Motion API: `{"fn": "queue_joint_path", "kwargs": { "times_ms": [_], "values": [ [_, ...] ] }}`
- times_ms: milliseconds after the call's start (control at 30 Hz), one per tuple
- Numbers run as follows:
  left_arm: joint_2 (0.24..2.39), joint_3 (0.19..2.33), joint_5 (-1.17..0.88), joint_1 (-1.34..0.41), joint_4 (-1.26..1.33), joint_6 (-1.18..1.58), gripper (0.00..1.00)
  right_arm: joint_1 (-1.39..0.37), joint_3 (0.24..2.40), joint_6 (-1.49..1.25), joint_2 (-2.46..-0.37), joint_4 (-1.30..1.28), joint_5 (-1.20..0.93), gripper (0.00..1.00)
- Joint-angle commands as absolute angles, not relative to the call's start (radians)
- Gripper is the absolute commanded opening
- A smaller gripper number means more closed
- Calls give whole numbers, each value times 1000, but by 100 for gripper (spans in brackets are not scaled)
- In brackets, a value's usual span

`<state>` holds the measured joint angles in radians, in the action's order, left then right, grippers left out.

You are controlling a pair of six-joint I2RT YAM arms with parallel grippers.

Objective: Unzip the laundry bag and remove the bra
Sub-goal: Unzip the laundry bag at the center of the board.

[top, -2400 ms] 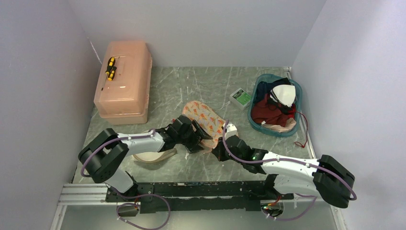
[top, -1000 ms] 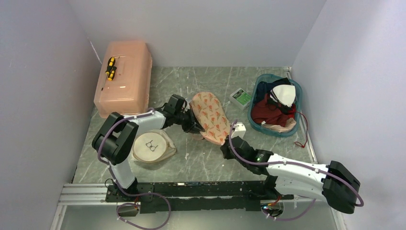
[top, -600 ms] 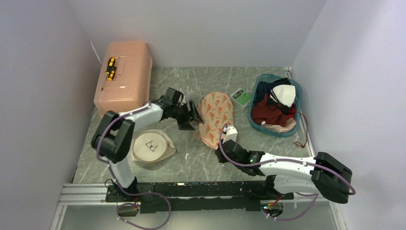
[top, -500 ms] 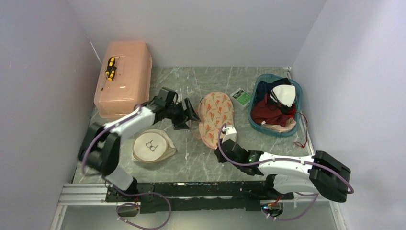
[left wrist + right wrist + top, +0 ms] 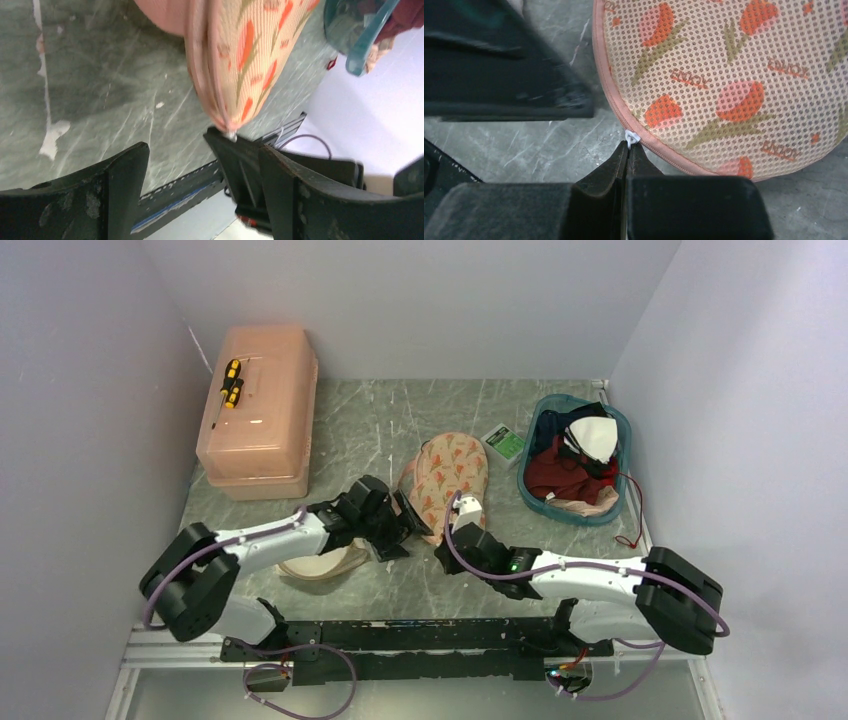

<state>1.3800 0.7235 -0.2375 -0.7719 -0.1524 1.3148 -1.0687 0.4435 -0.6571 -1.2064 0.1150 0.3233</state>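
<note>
A beige mesh zip pouch point(image 5: 450, 472) with orange tulips and pink trim lies mid-table. My right gripper point(image 5: 628, 145) is shut on its small white zipper pull point(image 5: 631, 136) at the pouch's point(image 5: 734, 75) near edge. My left gripper point(image 5: 202, 150) stands open just left of that spot, holding nothing, with the pouch point(image 5: 240, 55) hanging ahead of it. From above, the left gripper point(image 5: 398, 525) and right gripper point(image 5: 443, 540) nearly meet. The round white laundry bag point(image 5: 318, 562) lies mostly hidden under the left arm. The bra is out of view.
A teal basket point(image 5: 575, 460) of clothes stands at the back right, with a small green-and-white box point(image 5: 503, 443) beside it. A pink lidded box point(image 5: 258, 410) with a yellow screwdriver point(image 5: 232, 382) on top sits at the back left. Walls close in on three sides.
My left gripper stayed open beside the tulip pouch, over the round bag. The right gripper stayed at the pouch's near rim.
</note>
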Motion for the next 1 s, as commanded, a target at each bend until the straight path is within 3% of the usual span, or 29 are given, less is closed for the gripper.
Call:
{"fn": "queue_joint_path", "kwargs": {
  "times_ms": [0,167,300,600,733,967],
  "values": [
    [1441,722,-216,-779,37,1421,85,-1069,472,-596,-1169,199,253,0],
    [1484,756,-179,-778,50,1423,84,-1069,457,-581,-1159,213,207,0],
    [1532,784,-183,-774,48,1409,75,-1071,448,-578,-1148,209,208,0],
    [1537,746,-184,-750,58,1416,22,-1070,428,-609,-1135,146,244,0],
    [1517,742,-188,-727,35,1400,4,-1070,400,-632,-1105,110,269,0],
    [1493,719,-242,-664,51,1355,3,-1069,349,-683,-1042,29,344,0]
  ]
}}
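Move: The printed laundry bag's zipped left edge, the spot to pinch, lies about 4 cm ahead of the open left fingers, 1 cm right and 2 cm lower; from the right hand it is about 4 cm ahead, 3 cm left and 1 cm higher. The zipper pull, still in the right fingers, sits level with the left hand, some 4 cm to its right and 3 cm below. The bag's middle is roughly 12 cm ahead of the left hand and 6 cm right; the empty white bag lies 21 cm to its left, 4 cm nearer. Bring the left gripper forward about 4 cm and down 2 cm, bearing right at first, and shut its wide-open fingers on the bag's zipped edge, then ease left some 2 cm. Keep the right fingers on the zipper pull, carrying it left and up about 2 cm and then back right, sinking slightly and drawing back a little. ##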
